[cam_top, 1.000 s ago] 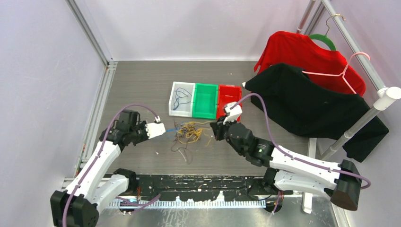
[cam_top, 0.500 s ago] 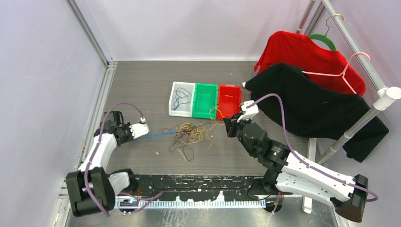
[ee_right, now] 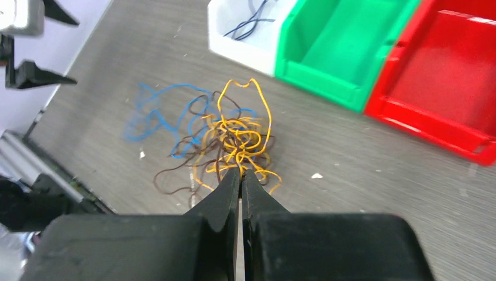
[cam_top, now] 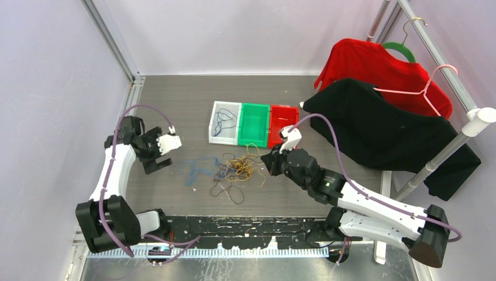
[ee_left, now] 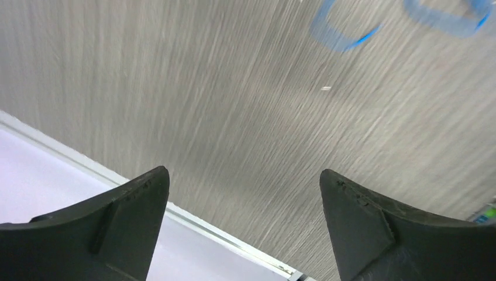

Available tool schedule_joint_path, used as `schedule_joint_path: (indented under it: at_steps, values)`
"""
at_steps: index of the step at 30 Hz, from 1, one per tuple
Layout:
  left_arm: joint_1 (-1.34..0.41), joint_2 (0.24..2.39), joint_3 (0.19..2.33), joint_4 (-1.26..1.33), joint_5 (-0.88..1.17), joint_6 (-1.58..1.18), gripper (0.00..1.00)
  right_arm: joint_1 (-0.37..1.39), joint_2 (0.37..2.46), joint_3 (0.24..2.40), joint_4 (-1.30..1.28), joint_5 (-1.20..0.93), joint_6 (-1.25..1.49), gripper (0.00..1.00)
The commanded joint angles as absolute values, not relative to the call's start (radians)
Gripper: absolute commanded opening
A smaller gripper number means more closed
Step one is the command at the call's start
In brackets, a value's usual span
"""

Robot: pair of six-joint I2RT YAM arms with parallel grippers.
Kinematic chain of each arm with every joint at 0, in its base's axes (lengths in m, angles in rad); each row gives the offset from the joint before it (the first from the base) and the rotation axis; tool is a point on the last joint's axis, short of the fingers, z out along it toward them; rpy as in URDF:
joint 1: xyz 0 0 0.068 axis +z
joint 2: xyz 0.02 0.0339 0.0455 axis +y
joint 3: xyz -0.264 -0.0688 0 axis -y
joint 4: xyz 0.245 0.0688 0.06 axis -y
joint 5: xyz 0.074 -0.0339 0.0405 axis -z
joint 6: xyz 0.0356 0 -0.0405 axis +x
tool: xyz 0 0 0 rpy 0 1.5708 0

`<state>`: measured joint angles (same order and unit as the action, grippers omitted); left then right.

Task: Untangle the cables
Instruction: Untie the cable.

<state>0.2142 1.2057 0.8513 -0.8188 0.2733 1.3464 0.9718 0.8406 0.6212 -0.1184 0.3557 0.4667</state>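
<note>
The cables lie mid-table: a tangle of orange and dark brown cables [cam_top: 237,170] [ee_right: 237,137] and, to its left, a loose blue cable [cam_top: 193,170] [ee_right: 149,114] [ee_left: 342,35] spread on the table. My left gripper [cam_top: 162,153] [ee_left: 243,171] stands open and empty, left of the blue cable and near the table's left rail. At the tangle's right edge, my right gripper [cam_top: 266,161] [ee_right: 241,171] is shut, with an orange strand pinched at its tips.
Behind the tangle stand a white bin [cam_top: 225,123] holding a dark cable, a green bin [cam_top: 252,124] and a red bin [cam_top: 283,124]. Red and black shirts [cam_top: 380,123] hang on a rack at the right. The wall rail [ee_left: 193,213] runs close under the left gripper.
The left gripper has opened and let go of the blue cable, then drawn back up-left; the blue cable now lies slack. The right gripper swung right, then back left to the tangle.
</note>
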Motion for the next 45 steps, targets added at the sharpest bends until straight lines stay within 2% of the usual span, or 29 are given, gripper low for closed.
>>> schedule_joint_path:
  at_steps: [1, 4, 8, 13, 17, 23, 27, 29, 30, 31, 33, 35, 36, 37, 41, 45]
  values:
    - [0.118, 1.178, 1.041, -1.172, 0.467, 1.293, 1.0, 0.968, 0.906, 0.665, 0.038, 0.181, 0.54, 0.06]
    - [-0.073, 1.176, 1.133, -1.235, 0.489, 1.17, 1.0, 0.966, 0.949, 0.696, 0.053, 0.144, 0.535, 0.06]
    - [-0.306, 1.183, 1.214, -1.142, 0.494, 0.918, 1.0, 0.961, 0.965, 0.72, 0.095, 0.076, 0.546, 0.05]
    - [-0.492, 1.28, 1.322, -1.159, 0.511, 0.828, 0.9, 0.955, 0.962, 0.738, 0.144, -0.013, 0.565, 0.06]
    - [-0.547, 1.333, 1.332, -1.084, 0.556, 0.804, 0.78, 0.948, 0.994, 0.758, 0.145, -0.07, 0.585, 0.07]
    - [-0.635, 1.345, 1.338, -1.006, 0.644, 0.756, 0.76, 0.941, 1.05, 0.754, 0.202, -0.13, 0.626, 0.07]
    - [-0.646, 1.364, 1.32, -0.969, 0.678, 0.712, 0.79, 0.934, 1.059, 0.734, 0.246, -0.147, 0.64, 0.07]
    - [-0.646, 1.366, 1.299, -0.914, 0.68, 0.659, 0.78, 0.929, 1.051, 0.723, 0.239, -0.115, 0.639, 0.1]
    - [-0.648, 1.364, 1.286, -0.881, 0.674, 0.634, 0.74, 0.927, 1.044, 0.714, 0.228, -0.084, 0.636, 0.17]
    - [-0.651, 1.363, 1.273, -0.844, 0.657, 0.607, 0.65, 0.927, 1.042, 0.71, 0.207, -0.046, 0.628, 0.25]
    - [-0.661, 1.36, 1.251, -0.773, 0.584, 0.56, 0.39, 0.925, 1.045, 0.72, 0.119, 0.052, 0.608, 0.3]
    - [-0.664, 1.366, 1.251, -0.76, 0.527, 0.543, 0.12, 0.926, 1.034, 0.715, 0.068, 0.147, 0.59, 0.42]
    - [-0.666, 1.367, 1.252, -0.758, 0.5, 0.535, 0.04, 0.925, 1.027, 0.709, 0.05, 0.189, 0.586, 0.46]
    - [-0.665, 1.367, 1.251, -0.755, 0.476, 0.528, 0.0, 0.926, 1.02, 0.707, 0.028, 0.22, 0.58, 0.48]
    - [-0.665, 1.356, 1.23, -0.75, 0.394, 0.514, 0.0, 0.926, 1.0, 0.711, -0.04, 0.292, 0.555, 0.57]
    - [-0.642, 1.353, 1.212, -0.796, 0.34, 0.529, 0.08, 0.945, 0.988, 0.713, -0.074, 0.186, 0.546, 0.64]
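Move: My left hand has its fingers open and empty; the cable tangle lies some 30 cm to its right, about 4 cm back and 9 cm lower, with the loose blue cable between, 16 cm to the right. The white box is about 27 cm right and 15 cm ahead. My right hand still pinches strands of that tangle, whose middle is roughly 11 cm to its left and 18 cm below; the green box is 18 cm ahead, 3 cm left. I lift my left hand about 10 cm while sweeping it some 30 cm right to the tangle, drawing back a little and rolling its left side down, then shut its fingers close to my right hand and ease forward and down. My right hand carries its strands about 9 cm left, rising a little, then opens, lets go and backs off some 5 cm right and down. ##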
